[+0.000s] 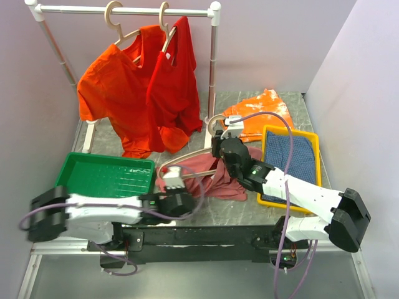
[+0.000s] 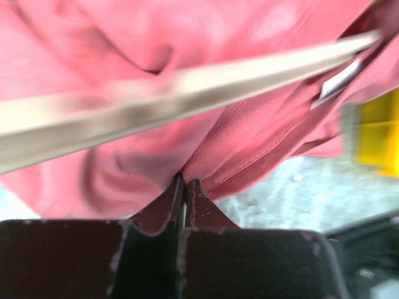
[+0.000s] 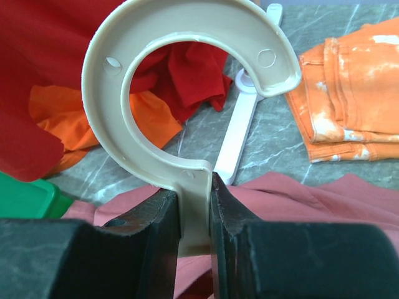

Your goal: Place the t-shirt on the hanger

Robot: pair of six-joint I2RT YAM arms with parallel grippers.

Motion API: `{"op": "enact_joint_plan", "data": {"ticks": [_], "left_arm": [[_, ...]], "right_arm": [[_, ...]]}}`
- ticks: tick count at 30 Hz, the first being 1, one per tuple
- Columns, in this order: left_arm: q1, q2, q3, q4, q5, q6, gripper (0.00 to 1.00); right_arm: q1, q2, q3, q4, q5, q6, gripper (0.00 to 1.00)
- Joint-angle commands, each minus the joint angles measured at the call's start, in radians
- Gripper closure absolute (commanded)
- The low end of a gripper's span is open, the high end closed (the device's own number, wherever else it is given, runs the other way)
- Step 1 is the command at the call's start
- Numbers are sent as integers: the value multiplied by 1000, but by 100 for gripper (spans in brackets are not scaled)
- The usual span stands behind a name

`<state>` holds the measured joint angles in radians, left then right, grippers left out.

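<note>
The dusty rose t-shirt (image 1: 215, 177) lies crumpled on the table between the two arms. My left gripper (image 1: 174, 182) is shut on a fold of the t-shirt (image 2: 249, 137) near its ribbed collar edge, fingertips together (image 2: 184, 184). The white neck label (image 2: 340, 78) shows at the right. One beige arm of the hanger (image 2: 187, 87) crosses blurred above the cloth. My right gripper (image 3: 195, 199) is shut on the neck of the hanger (image 3: 103, 93), just below its round hook, holding it over the t-shirt (image 3: 299, 199). From above, the hanger (image 1: 187, 156) slants over the shirt's left part.
A green tray (image 1: 106, 175) sits at the front left and a yellow tray (image 1: 315, 143) with blue cloth at the right. Folded orange cloth (image 1: 265, 112) lies behind it. The white rail (image 1: 124, 10) at the back carries an orange t-shirt (image 1: 112, 87) and a red t-shirt (image 1: 174, 81).
</note>
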<state>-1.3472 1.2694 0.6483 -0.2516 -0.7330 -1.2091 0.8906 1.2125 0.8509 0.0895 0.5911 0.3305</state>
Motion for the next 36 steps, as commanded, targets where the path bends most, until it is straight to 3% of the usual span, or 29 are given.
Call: {"op": "enact_joint_plan", "data": {"ticks": [1,8,13,28,36], "left_arm": [[28,-214,-111,52,-39,-82,99],[123,-517,-211,11,1,-125,99],[164,-654,-176,-81,-22,-98,99],[230,-654,183,-317,-34,135,99],[278,-682,80,-273,60,103,99]], "right_arm": [[4,-57,31,88,73,-37,100],[4,-88,-3,131,113,-53,100],[4,-102,-23,157,156,-99,100],[4,-125,-32,223,208,-165,100],[4,-151,-33,210,187,-166,100]]}}
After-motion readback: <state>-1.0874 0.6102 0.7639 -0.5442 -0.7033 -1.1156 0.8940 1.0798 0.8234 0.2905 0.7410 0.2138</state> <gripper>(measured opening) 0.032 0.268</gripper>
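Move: The left gripper already pinches the T-shirt's edge; the hanger's left end, which this edge is being taken to, lies about 12 cm to its left, 8 cm farther out and some 4 cm higher. The green tray's middle stands about 33 cm to the left gripper's left, 3 cm ahead and 8 cm lower. The right gripper holds the hanger by its neck; from it the hanger's left end lies some 19 cm left, 9 cm back and 10 cm lower, and the folded orange cloth 15 cm right, 10 cm ahead and 22 cm below. Keep the left gripper shut on the T-shirt's edge and swing it up some 17 cm and left about 11 cm, drawing the cloth towards and around the hanger's left end; roll its left side down some 20 degrees and yaw slightly counter-clockwise. Meanwhile raise the right gripper about 8 cm, drifting a little right, with the hanger's neck held fast and the fingers tipping up. ##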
